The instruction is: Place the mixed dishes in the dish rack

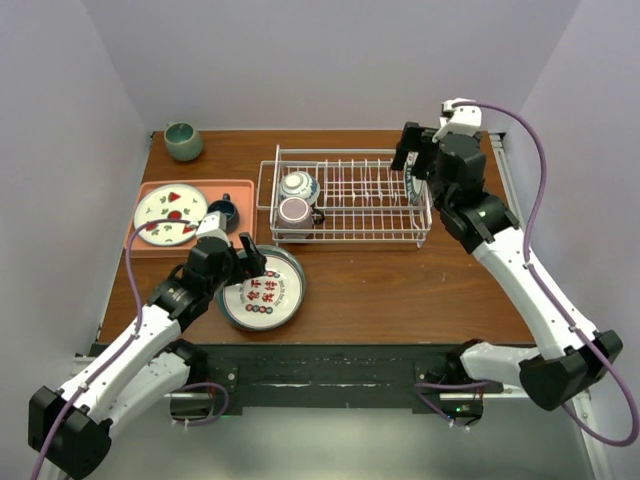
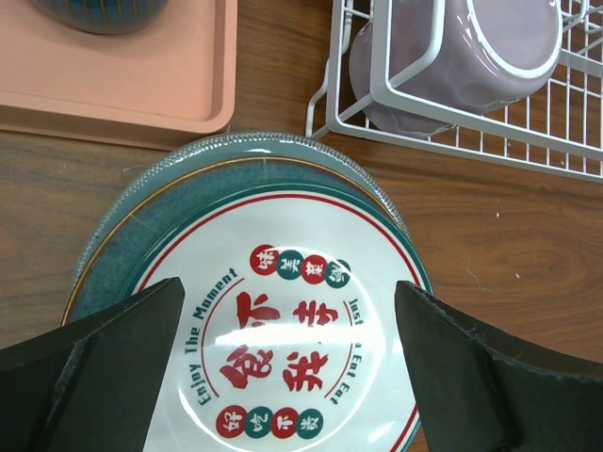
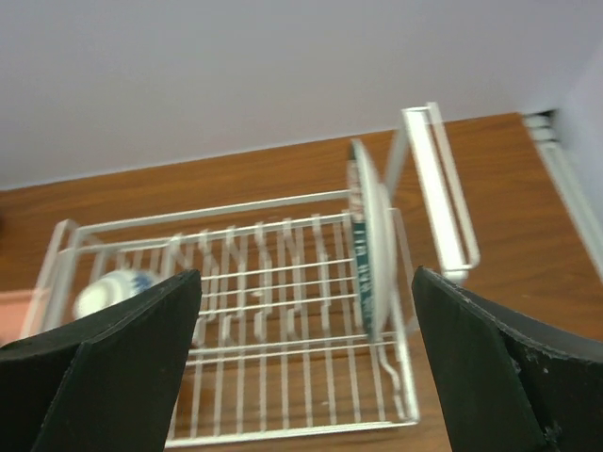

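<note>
The white wire dish rack [image 1: 350,200] holds the blue-and-white bowl [image 1: 298,185] and the pinkish mug [image 1: 295,211] at its left end. A plate [image 3: 369,240] with a dark teal band on its face and a pale back stands on edge at its right end. My right gripper [image 1: 413,168] is open and empty above that end; it also shows in the right wrist view [image 3: 306,278]. The white lettered plate [image 1: 262,290] lies on a teal plate [image 2: 118,259] in front of the rack. My left gripper [image 1: 245,264] is open just above this stack, its fingers [image 2: 113,367] on either side of the lettering.
A salmon tray [image 1: 150,245] at the left holds a white plate with red fruit marks [image 1: 170,214] and a dark blue cup [image 1: 222,211]. A grey-green cup [image 1: 183,140] stands at the back left. The rack's tall end piece [image 3: 438,188] rises at its right end.
</note>
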Controlling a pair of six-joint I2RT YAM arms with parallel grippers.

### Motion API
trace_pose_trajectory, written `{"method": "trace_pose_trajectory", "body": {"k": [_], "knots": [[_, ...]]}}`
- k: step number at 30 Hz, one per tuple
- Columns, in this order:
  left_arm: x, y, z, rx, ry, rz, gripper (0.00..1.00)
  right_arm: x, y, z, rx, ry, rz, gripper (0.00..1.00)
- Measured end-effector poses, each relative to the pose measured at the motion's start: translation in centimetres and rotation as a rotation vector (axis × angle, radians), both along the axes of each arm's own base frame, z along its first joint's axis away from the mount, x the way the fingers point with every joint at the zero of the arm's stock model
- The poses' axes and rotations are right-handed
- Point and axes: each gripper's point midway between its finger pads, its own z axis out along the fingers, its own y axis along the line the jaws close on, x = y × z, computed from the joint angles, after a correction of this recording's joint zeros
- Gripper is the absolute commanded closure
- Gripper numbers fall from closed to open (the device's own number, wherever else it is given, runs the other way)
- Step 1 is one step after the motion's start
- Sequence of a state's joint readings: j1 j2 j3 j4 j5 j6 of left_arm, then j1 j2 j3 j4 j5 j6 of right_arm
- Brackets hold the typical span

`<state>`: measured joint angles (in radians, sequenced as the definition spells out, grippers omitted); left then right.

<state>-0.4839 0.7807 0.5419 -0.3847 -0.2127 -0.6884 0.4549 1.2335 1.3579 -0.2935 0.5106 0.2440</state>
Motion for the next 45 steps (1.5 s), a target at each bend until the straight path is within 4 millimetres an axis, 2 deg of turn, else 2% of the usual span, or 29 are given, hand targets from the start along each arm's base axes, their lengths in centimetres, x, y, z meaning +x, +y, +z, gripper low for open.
{"method": "trace_pose_trajectory", "body": {"k": [2, 6, 9, 12, 14, 18, 24, 30, 35, 45], "knots": [[0.0, 0.0, 0.0, -0.005, 0.000, 0.005, 0.00, -0.5, 1.6, -0.7, 0.037, 0.019, 0.089, 0.06], [0.0, 0.1, 0.3, -0.020, -0.010, 0.020, 0.00, -3.0, 5.5, -6.1, 0.139, 0.127, 0.285, 0.09], [-0.2, 0.4, 0.3, -0.032, -0.019, 0.039, 0.00, -6.4, 9.3, -11.7, 0.196, 0.257, 0.417, 0.11], [-0.4, 0.7, 0.1, -0.039, -0.019, 0.061, 0.00, -10.6, 14.4, -15.6, 0.234, 0.368, 0.583, 0.15], [-0.5, 0.9, 0.1, -0.038, -0.017, 0.072, 0.00, -13.3, 17.4, -17.6, 0.258, 0.436, 0.678, 0.18], [-0.7, 1.3, 0.2, -0.045, -0.019, 0.094, 0.00, -15.5, 20.9, -20.6, 0.295, 0.532, 0.753, 0.25], [-0.9, 1.5, -0.1, -0.038, -0.007, 0.104, 0.00, -16.9, 24.0, -25.3, 0.289, 0.654, 0.782, 0.35], [-1.1, 1.6, -0.5, -0.032, 0.004, 0.107, 0.00, -17.4, 25.6, -28.9, 0.285, 0.744, 0.783, 0.49], [-1.3, 1.7, -1.1, -0.022, 0.022, 0.107, 0.00, -17.2, 26.1, -29.8, 0.285, 0.763, 0.776, 0.55], [-1.6, 1.9, -1.8, -0.020, 0.032, 0.110, 0.00, -16.5, 27.5, -29.8, 0.288, 0.763, 0.795, 0.63]]}}
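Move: The top plate with the red lettering, uppermost of the stack in front of the tray, lies some 37 cm to the right hand's left, 19 cm back and 33 cm below. The lavender mug in the rack is about 30 cm left of that hand and almost level with it fore and aft, 28 cm lower; the standing plate is 7 cm ahead, 4 cm right, 22 cm down. From the left hand, the top plate lies 4 cm back, 4 cm right and 9 cm below. To the top plate's right-hand rim comes the empty right hand, leaving the racked plate and sweeping down, left and back some 45 cm in all, then slowing almost to a halt. It swings about 45 degrees counter-clockwise and tips steeply down while the wide-open fingers narrow to under half, their tips coming close astride the rim. The left hand, still wide open over the stack, eases a few centimetres left, back and down. ##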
